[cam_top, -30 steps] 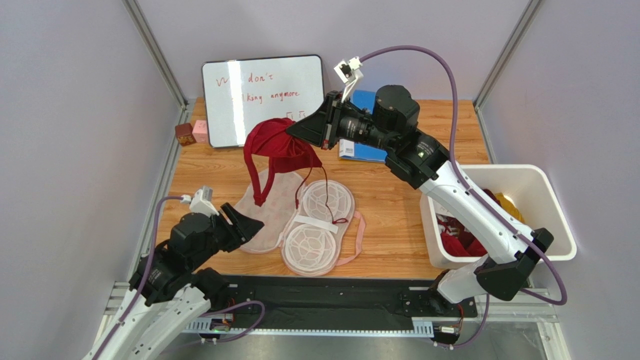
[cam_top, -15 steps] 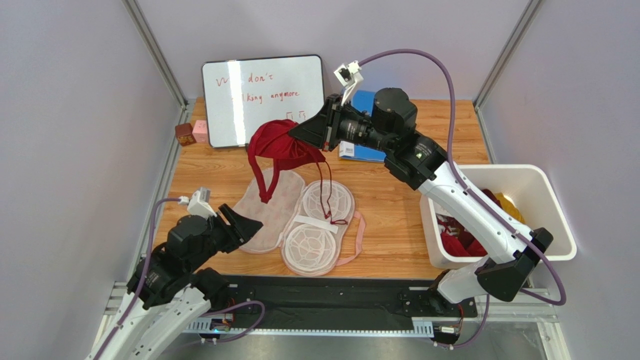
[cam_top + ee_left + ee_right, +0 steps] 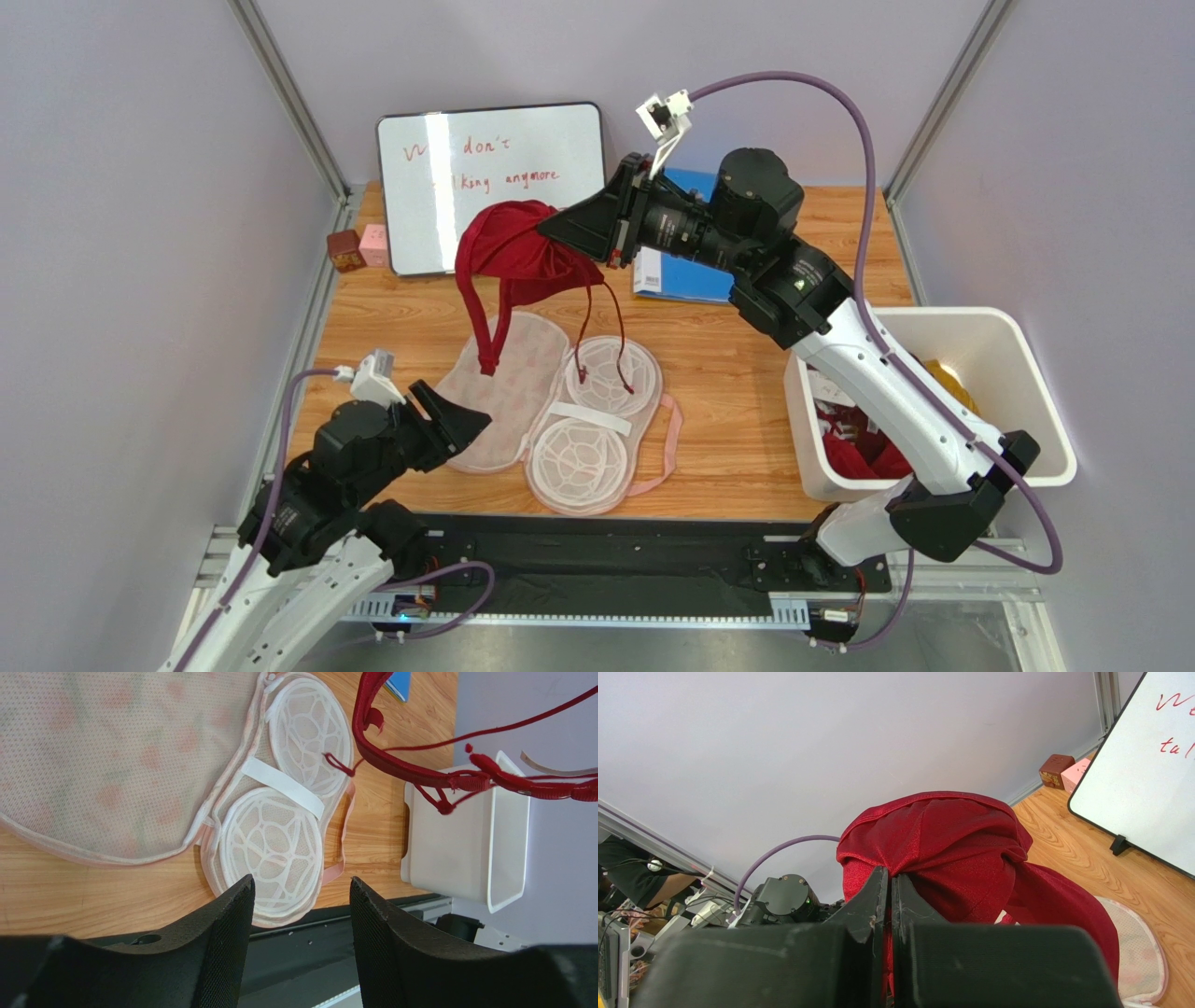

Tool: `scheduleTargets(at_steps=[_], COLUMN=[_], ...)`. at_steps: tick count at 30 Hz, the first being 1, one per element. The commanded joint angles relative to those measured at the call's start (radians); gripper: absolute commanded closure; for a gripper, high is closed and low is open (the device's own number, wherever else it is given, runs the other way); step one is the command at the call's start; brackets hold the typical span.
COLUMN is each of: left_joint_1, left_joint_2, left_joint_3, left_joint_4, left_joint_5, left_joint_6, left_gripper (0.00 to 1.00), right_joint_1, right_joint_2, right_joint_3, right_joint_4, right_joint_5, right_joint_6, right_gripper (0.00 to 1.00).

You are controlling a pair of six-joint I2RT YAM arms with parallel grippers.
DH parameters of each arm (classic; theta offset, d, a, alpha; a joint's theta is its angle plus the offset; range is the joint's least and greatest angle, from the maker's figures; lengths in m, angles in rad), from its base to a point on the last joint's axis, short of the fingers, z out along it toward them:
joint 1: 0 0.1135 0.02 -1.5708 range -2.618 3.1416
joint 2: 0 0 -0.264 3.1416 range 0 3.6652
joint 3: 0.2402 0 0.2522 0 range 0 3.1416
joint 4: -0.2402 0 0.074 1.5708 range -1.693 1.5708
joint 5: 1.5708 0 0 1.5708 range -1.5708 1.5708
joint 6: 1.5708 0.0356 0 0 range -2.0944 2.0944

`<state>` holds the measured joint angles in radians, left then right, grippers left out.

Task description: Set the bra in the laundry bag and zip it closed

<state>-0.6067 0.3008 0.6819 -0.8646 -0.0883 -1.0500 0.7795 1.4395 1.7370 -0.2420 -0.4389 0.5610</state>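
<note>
The dark red bra (image 3: 516, 259) hangs above the back of the table, pinched at one cup by my right gripper (image 3: 554, 231), which is shut on it; its thin straps dangle down to the laundry bag (image 3: 498, 392). In the right wrist view the bra (image 3: 948, 840) bunches just past the right gripper (image 3: 890, 882). The bag lies unzipped and spread flat, its printed flap on the left and two white mesh cups (image 3: 578, 455) on the right. My left gripper (image 3: 456, 416) hovers open at the bag's near-left edge. From the left wrist, the left gripper (image 3: 302, 896) holds nothing, with the bag (image 3: 119, 763) beyond it.
A whiteboard (image 3: 488, 182) leans at the back, with two small blocks (image 3: 359, 248) beside it. A blue book (image 3: 680, 277) lies behind the right arm. At the right a white bin (image 3: 1031, 385) holds red and yellow clothes.
The right arm has shifted slightly right and up with the bra, and the hanging straps have swung a little. The left arm has barely moved.
</note>
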Motion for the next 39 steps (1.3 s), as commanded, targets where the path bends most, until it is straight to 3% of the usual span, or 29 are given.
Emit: scheduleTargets(at_steps=[1,7,20,31,39], left_joint_1=[0.001,0.001,0.001,0.001,0.001], left_joint_2=[0.012,0.008,-0.034,-0.026,-0.035], left_joint_3=[0.018,0.028,0.025,0.015,0.024], left_joint_4=[0.01,-0.004,-0.04,-0.03,-0.043], left_joint_5=[0.002,0.001,-0.005,0.032,0.032], left_joint_6=[0.001,0.002,-0.005,-0.01,-0.012], left_gripper=[0.41,0.41,0.41,0.39,0.39], right_joint_1=[-0.002,-0.002,-0.006,0.037,0.021], right_joint_2=[-0.005,-0.005,-0.057,-0.146,-0.094], right_joint_3=[0.016,-0.024,-0.27,-0.663,-0.636], right_joint_4=[0.029,0.043,0.131,0.394,0.392], right_joint_5=[-0.008,-0.001,0.046,0.229,0.233], right_joint_6=[-0.007,-0.021,0.011,0.045,-0.006], right_gripper=[1.0,1.0,1.0,1.0,1.0])
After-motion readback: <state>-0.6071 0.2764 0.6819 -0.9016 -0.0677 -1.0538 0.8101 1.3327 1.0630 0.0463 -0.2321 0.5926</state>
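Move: The mesh half of the open laundry bag, where the held bra is to go, lies some 47 cm below the right hand, about 4 cm back and 4 cm to its right. The flowered flap lies about 1 cm ahead and 9 cm left, as far below. The whiteboard stands some 25 cm ahead, 11 cm left and 35 cm lower. From the left hand, the mesh half is about 6 cm ahead, 18 cm right and 19 cm below. The red bra, still pinched in the shut right gripper, is lowered towards the open laundry bag: after a slow start the hand sinks about 20 cm almost straight down, then eases off. As it goes, the left-pointing fingers tip downward some 15 degrees and swing a little clockwise. ##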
